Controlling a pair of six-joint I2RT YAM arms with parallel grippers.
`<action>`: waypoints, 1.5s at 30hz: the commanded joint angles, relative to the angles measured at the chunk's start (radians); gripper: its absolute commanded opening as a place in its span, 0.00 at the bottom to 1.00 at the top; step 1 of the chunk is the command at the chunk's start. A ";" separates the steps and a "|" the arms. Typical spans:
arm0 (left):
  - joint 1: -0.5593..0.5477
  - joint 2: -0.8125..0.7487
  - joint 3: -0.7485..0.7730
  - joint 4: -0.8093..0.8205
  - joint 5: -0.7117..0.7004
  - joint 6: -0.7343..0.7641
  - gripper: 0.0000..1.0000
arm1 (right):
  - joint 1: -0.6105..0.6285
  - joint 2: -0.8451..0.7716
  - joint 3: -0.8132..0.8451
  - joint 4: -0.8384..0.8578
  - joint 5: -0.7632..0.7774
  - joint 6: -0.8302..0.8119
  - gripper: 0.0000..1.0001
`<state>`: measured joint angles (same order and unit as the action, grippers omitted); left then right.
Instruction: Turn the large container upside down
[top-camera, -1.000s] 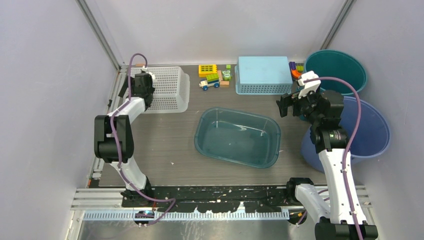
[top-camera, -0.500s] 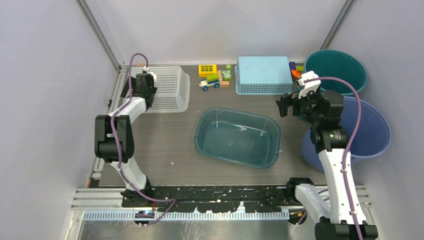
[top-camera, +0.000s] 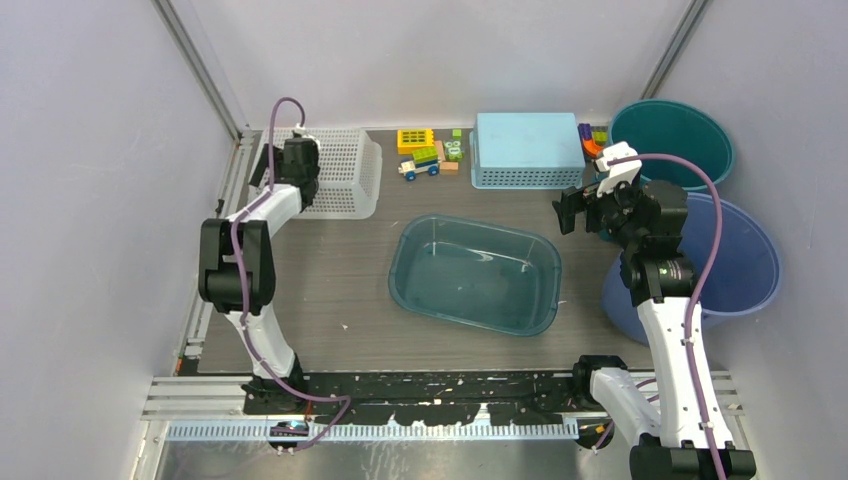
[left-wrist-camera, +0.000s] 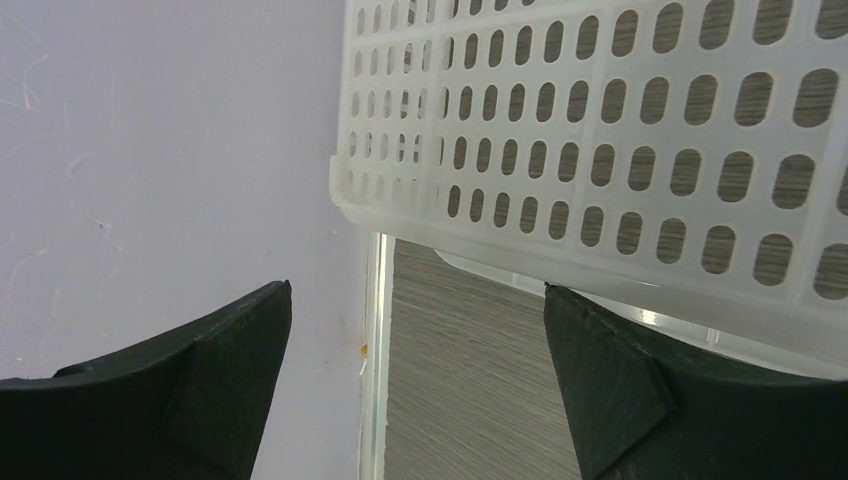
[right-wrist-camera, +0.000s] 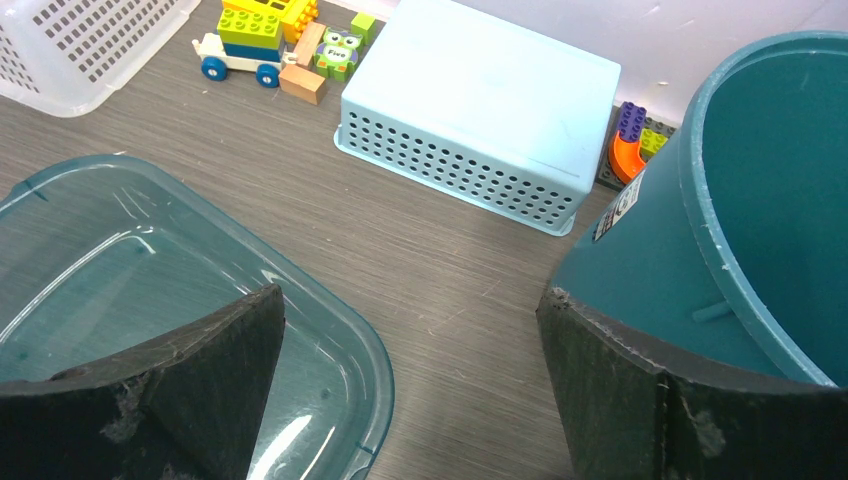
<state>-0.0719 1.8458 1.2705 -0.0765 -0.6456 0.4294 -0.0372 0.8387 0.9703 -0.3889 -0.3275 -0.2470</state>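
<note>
The large container, a see-through teal tub (top-camera: 475, 275), stands upright and empty mid-table; its near corner shows in the right wrist view (right-wrist-camera: 150, 260). My right gripper (top-camera: 570, 212) hovers open above the tub's right end, nothing between its fingers (right-wrist-camera: 410, 330). My left gripper (top-camera: 290, 148) is at the far left, open and empty (left-wrist-camera: 415, 330), beside the left rim of a white perforated basket (top-camera: 340, 175). The basket's rim (left-wrist-camera: 620, 130) hangs just above the tabletop by the right finger.
A light blue basket (top-camera: 527, 148) lies bottom-up at the back, with toy bricks and a small cart (top-camera: 425, 152) to its left. A teal bucket (top-camera: 670, 140) and a blue bucket (top-camera: 735, 260) stand at the right. The left wall (left-wrist-camera: 150, 150) is close.
My left wrist has shifted right and toward the back along the white basket, which has moved slightly back. The right arm and the tub have not moved.
</note>
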 joint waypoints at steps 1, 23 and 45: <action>-0.028 0.016 0.049 0.011 -0.022 -0.043 0.98 | -0.006 0.007 0.002 0.034 -0.007 0.016 1.00; -0.111 0.120 0.180 -0.026 -0.099 -0.030 0.98 | -0.006 0.017 0.000 0.035 -0.010 0.015 1.00; -0.134 0.009 0.150 -0.089 -0.038 -0.059 0.99 | -0.006 0.023 0.005 0.022 -0.050 0.004 1.00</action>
<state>-0.2058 1.9686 1.4399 -0.1513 -0.7170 0.4061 -0.0414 0.8661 0.9684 -0.3889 -0.3344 -0.2470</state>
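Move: Just behind the near side of the upside-down white basket, close to its left end, the left hand has the basket's middle about 9 cm ahead, 10 cm to its right and some 5 cm below. The toy truck is roughly 31 cm right and 10 cm ahead; the teal tray is about 42 cm right and 14 cm back, both about 10 cm lower. From the right hand, the basket is some 25 cm ahead, 52 cm left and 22 cm down. Sliding level along the basket's near side, the left hand goes about 6 cm to the right, most of it early on, while working forward some 3.5 cm against the basket's near edge, then easing back slightly. The fingers stay wide open, the right-hand fingertip still at the rim, nudging the basket farther out rather than gripping it. ##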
